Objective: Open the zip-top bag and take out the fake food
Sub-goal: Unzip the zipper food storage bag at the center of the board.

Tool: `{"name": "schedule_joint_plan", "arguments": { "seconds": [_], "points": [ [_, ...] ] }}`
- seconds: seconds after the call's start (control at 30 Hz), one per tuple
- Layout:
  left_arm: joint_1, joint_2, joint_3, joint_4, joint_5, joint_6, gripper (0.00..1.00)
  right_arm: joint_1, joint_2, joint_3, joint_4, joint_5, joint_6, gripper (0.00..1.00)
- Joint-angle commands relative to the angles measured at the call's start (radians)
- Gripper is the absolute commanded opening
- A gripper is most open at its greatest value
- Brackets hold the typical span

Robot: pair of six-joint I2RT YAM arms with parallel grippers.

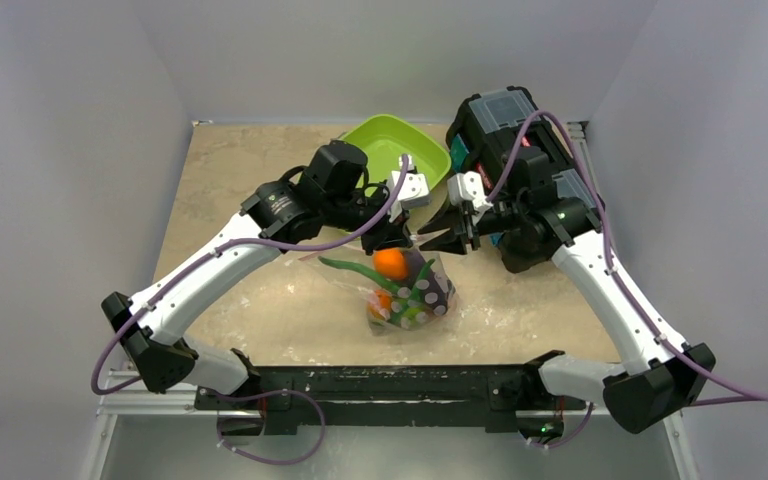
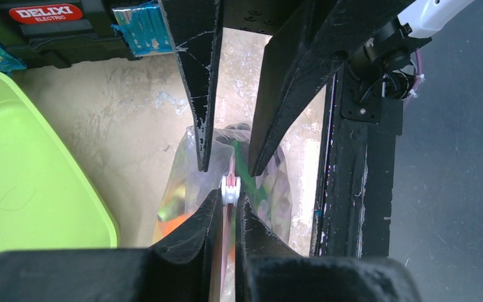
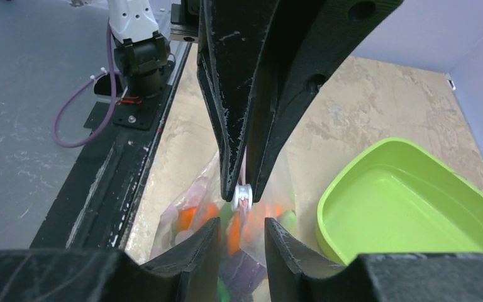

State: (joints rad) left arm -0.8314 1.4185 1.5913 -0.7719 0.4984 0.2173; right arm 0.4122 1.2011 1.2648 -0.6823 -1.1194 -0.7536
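The zip-top bag (image 1: pixel 400 292) hangs upright over the table's middle, clear plastic with a pink zip strip along its top. My left gripper (image 1: pixel 388 238) is shut on that strip beside the white slider (image 2: pixel 231 189), and the wrist view shows the strip pinched between its fingertips (image 2: pixel 217 200). My right gripper (image 1: pixel 432 241) faces it from the right, open. Its fingertips (image 3: pixel 217 223) straddle the bag's top edge just short of the slider (image 3: pixel 242 198), not closed on it. The fake food (image 1: pixel 391 263) lies inside the bag: an orange, a green pod, purple and green pieces.
A lime-green tray (image 1: pixel 385 140) sits behind the bag on the tan tabletop. To its right at the back stands a black box (image 1: pixel 500 120) with a clear lid. A black rail (image 1: pixel 380 385) runs along the near edge between the arm bases.
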Motion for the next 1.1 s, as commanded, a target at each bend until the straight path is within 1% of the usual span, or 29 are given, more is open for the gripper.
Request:
{"name": "schedule_joint_plan", "arguments": {
  "seconds": [0.0, 0.1, 0.37, 0.4, 0.57, 0.67, 0.7, 0.8, 1.07],
  "points": [
    [0.006, 0.002, 0.037, 0.025, 0.026, -0.016, 0.0, 0.005, -0.035, 0.045, -0.017, -0.038, -0.023, 0.3],
    [0.006, 0.002, 0.038, 0.022, 0.026, -0.016, 0.0, 0.004, -0.034, 0.047, -0.025, -0.053, -0.028, 0.3],
    [0.006, 0.007, 0.044, 0.02, 0.026, -0.018, 0.0, 0.005, -0.021, 0.058, -0.044, -0.069, -0.04, 0.24],
    [0.006, 0.008, 0.047, 0.02, 0.028, -0.018, 0.0, 0.005, -0.02, 0.058, -0.042, -0.067, -0.039, 0.2],
    [0.006, 0.009, 0.053, 0.021, 0.032, -0.022, 0.0, 0.006, -0.021, 0.046, -0.017, -0.048, -0.016, 0.12],
    [0.005, 0.007, 0.053, 0.023, 0.035, -0.022, 0.0, 0.006, -0.028, 0.041, -0.004, -0.039, -0.004, 0.01],
    [0.006, 0.004, 0.051, 0.021, 0.036, -0.022, 0.0, 0.006, -0.03, 0.04, 0.003, -0.033, 0.002, 0.0],
    [0.006, -0.008, 0.044, 0.009, 0.021, -0.007, 0.0, 0.005, -0.055, 0.021, 0.053, -0.026, 0.048, 0.0],
    [0.007, -0.058, -0.004, -0.029, -0.057, 0.034, 0.0, -0.031, -0.089, -0.019, 0.11, -0.042, 0.095, 0.0]
  ]
}}
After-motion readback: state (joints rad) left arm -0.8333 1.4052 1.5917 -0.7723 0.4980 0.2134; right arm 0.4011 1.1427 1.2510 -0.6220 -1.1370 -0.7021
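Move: The bag's zip strip passes between the right hand's half-open fingertips, about level with them. The white slider, still pinched in the left fingertips, is roughly 2 cm to the right hand's left. From the left hand the strip's end lies some 2 cm to its right. The orange inside the hanging bag is about 9 cm below the left hand, 3 cm to its left and 2 cm back; the green tray lies some 28 cm ahead of that hand, 7 cm left and 28 cm below. The zip strip just right of the white slider is pinched by the right fingers, which shut from about a third open while that hand rises about 1 cm and eases slightly back. Once shut, they draw the strip up nearly another centimetre. The left hand stays in place, keeping its pinch on the slider as a hold to work against. ##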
